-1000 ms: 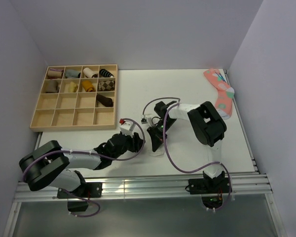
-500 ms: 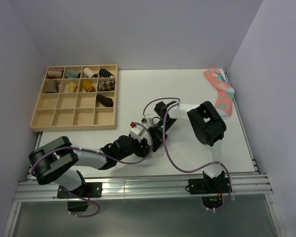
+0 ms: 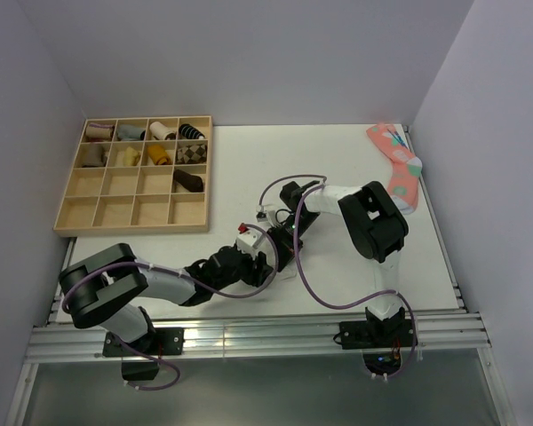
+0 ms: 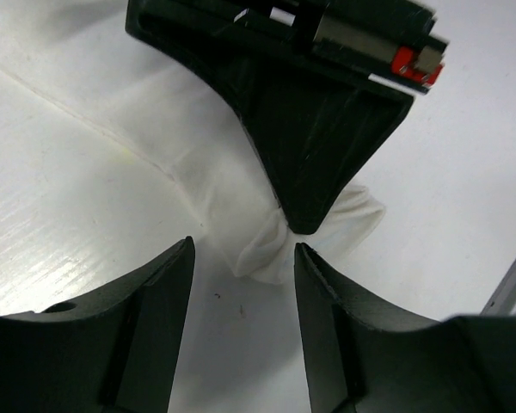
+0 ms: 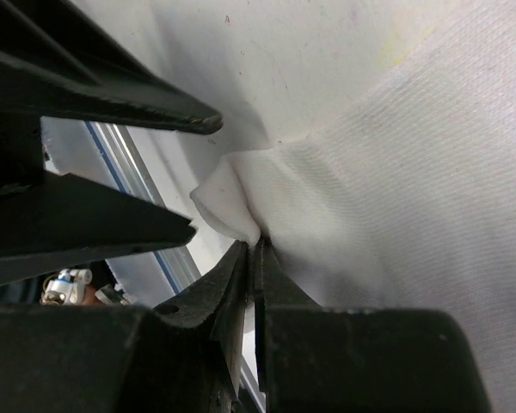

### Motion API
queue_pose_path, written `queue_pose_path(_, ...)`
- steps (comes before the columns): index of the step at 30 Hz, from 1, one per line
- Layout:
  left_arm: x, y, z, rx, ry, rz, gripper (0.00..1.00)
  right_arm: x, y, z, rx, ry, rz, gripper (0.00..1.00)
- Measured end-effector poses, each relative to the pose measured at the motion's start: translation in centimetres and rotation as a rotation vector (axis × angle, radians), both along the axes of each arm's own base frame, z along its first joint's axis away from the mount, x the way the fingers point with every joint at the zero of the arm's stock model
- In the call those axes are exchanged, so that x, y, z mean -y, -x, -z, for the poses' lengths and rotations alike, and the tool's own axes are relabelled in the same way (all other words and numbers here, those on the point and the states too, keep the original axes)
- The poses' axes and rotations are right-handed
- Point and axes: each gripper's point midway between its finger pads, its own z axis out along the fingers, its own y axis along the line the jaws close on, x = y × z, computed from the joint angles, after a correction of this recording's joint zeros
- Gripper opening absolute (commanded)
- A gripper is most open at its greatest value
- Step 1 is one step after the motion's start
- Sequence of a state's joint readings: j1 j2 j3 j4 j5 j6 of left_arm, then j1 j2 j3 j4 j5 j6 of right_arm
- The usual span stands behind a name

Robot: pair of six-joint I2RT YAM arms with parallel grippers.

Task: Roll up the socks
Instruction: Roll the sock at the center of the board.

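The white socks [image 4: 232, 211] lie flat on the white table, and one end is bunched into a small fold [image 5: 228, 202]. My right gripper [image 5: 256, 249] is shut on that bunched end, with the fabric pinched between its tips. In the top view it sits at mid-table [image 3: 284, 251]. My left gripper [image 4: 243, 288] is open. Its two fingers stand on either side of the pinched end, touching nothing. In the top view the left gripper [image 3: 265, 263] is right beside the right one. There the socks hardly show against the table.
A wooden compartment tray [image 3: 71, 211] with several rolled socks stands at the back left. A coral-pink dotted sock [image 3: 396, 167] lies at the back right by the wall. A metal rail [image 3: 249, 333] runs along the table's near edge.
My left arm has swung right and brought its gripper up to the right gripper and the pinched sock end. The right gripper has stayed in place, shut.
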State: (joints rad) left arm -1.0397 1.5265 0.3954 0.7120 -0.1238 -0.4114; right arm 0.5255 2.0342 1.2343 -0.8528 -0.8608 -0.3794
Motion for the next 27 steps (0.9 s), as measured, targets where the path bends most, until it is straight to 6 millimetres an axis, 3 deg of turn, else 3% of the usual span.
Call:
queue_pose_path(9, 0.2, 0.1, 1.3, -0.014, -0.047, 0.001, 0.53, 0.1, 0.0, 0.0, 0.001, 0.002, 0.001, 0.01)
queue_pose_path(21, 0.7, -0.9, 1.6, -0.003, -0.068, -0.042, 0.34, 0.2, -0.3, 0.1, 0.007, 0.005, 0.007, 0.01)
queue_pose_path(24, 1.0, -1.1, 1.6, 0.000, -0.072, -0.052, 0.25, 0.2, -0.3, 0.2, 0.009, 0.008, 0.008, 0.03)
queue_pose_path(26, 1.2, -1.2, 1.6, 0.001, -0.074, -0.054, 0.14, 0.3, -0.4, 0.2, 0.011, 0.011, 0.011, 0.05)
queue_pose_path(27, 1.4, -1.4, 1.5, 0.002, -0.075, -0.059, 0.05, 0.3, -0.5, 0.2, 0.012, 0.013, 0.013, 0.11)
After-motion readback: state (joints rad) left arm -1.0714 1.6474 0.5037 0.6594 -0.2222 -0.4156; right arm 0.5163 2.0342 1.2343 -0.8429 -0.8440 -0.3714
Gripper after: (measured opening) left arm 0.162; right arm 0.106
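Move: The white sock's near-end fold lies about 1 cm ahead of the left hand, 2 cm to its right and 2 cm below. The right gripper's closed tips stand just beyond it, about 1 cm ahead and 4 cm to the right. The sock's main body stretches forward, its middle some 9 cm ahead and 5 cm to the right. From the right hand, that fold is 2 cm left, level fore and aft and at the same height. Lower the left gripper about 1.5 cm to the sock's near-end fold, then ease it forward and right by roughly as much, towards the right gripper's tips. Close its half-open fingers most of the way as it slides in, pinching the fold. Hold the right gripper practically still, shut on the sock. ##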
